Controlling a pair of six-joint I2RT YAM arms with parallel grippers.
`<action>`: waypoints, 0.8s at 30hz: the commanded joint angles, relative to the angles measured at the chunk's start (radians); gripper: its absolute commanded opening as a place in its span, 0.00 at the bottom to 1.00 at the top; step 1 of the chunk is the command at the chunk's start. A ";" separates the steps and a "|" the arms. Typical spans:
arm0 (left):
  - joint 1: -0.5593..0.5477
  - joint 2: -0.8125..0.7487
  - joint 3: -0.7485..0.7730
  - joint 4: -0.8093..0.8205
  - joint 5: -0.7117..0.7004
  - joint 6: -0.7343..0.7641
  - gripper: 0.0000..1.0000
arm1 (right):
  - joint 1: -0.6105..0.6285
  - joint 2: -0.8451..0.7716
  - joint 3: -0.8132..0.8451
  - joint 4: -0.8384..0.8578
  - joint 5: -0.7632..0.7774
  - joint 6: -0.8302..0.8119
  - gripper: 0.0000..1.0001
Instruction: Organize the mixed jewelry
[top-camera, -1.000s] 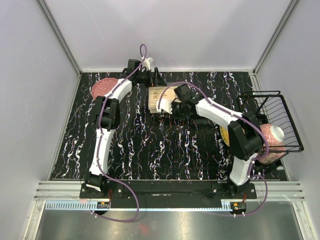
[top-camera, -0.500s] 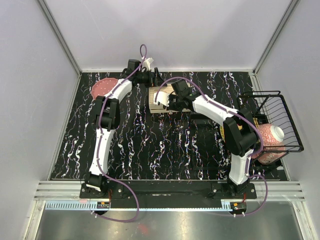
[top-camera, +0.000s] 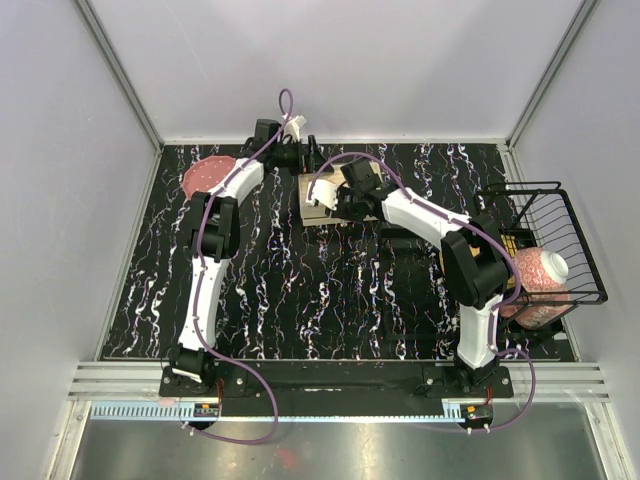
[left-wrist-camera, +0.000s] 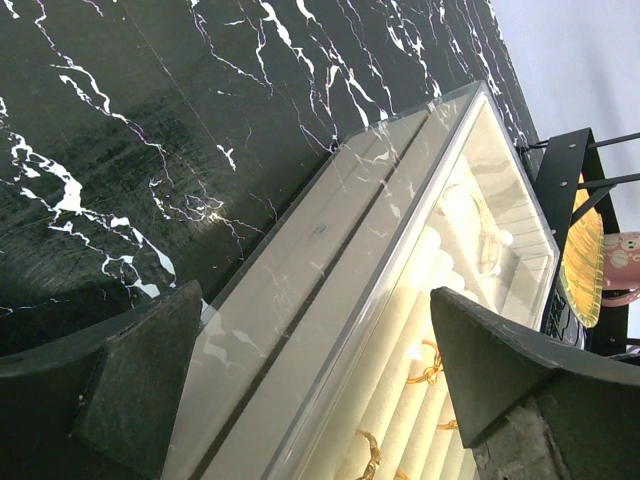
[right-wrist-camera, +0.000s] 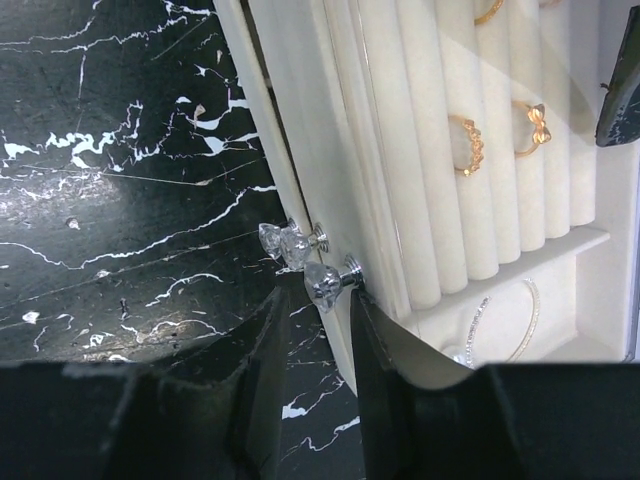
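Observation:
A beige jewelry box (top-camera: 322, 192) with a glass lid stands at the back middle of the table. Through the lid I see the mixed jewelry on cream rolls: gold rings (right-wrist-camera: 468, 145) (left-wrist-camera: 432, 368) and a thin silvery hoop (right-wrist-camera: 508, 322) in an end compartment. Two crystal knobs (right-wrist-camera: 328, 280) stick out of the box front. My right gripper (right-wrist-camera: 318, 300) has the nearer knob at its fingertips; the knob touches the right finger (right-wrist-camera: 385, 350), with a slim gap on the other side. My left gripper (left-wrist-camera: 320, 385) hangs wide open over the lid's edge, holding nothing.
A pink plate (top-camera: 205, 175) lies at the back left. A black wire basket (top-camera: 560, 235) stands at the right edge, with a pink-and-white bowl (top-camera: 540, 282) and a yellow item (top-camera: 450, 270) beside it. The table is black with white streaks.
My right arm has moved slightly toward the back, turning its gripper a little at the box front by the knobs. The left arm has not moved.

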 joint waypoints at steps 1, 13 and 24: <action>0.014 -0.066 -0.013 0.053 -0.024 -0.016 0.99 | -0.007 -0.092 0.001 0.015 -0.011 0.098 0.38; 0.089 -0.233 -0.039 0.055 -0.153 0.015 0.99 | -0.006 -0.331 -0.041 -0.008 0.056 0.393 0.73; 0.144 -0.621 -0.313 -0.080 -0.389 0.188 0.99 | -0.023 -0.421 0.035 0.059 0.383 0.560 1.00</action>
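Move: The jewelry box's middle lies about 7 cm back, 6 cm to the right and 5 cm below the left gripper, which straddles its rear edge. The pink plate is some 24 cm left of that gripper, 3 cm back and 9 cm lower. The upper crystal knob is barely 1 cm ahead of the right fingertips; the box's middle is about 6 cm ahead and 3 cm lower, the black strip 16 cm right, 3 cm back, 9 cm down. Take both hands off the jewelry box. Spread the right fingers from about a third to fully open, easing slightly back off the knob, then lift some 15 cm and drift right, turning clockwise. Slip the still wide-open left gripper a little forward off the rear edge, then sweep it up and about 12 cm left, tipping up. ##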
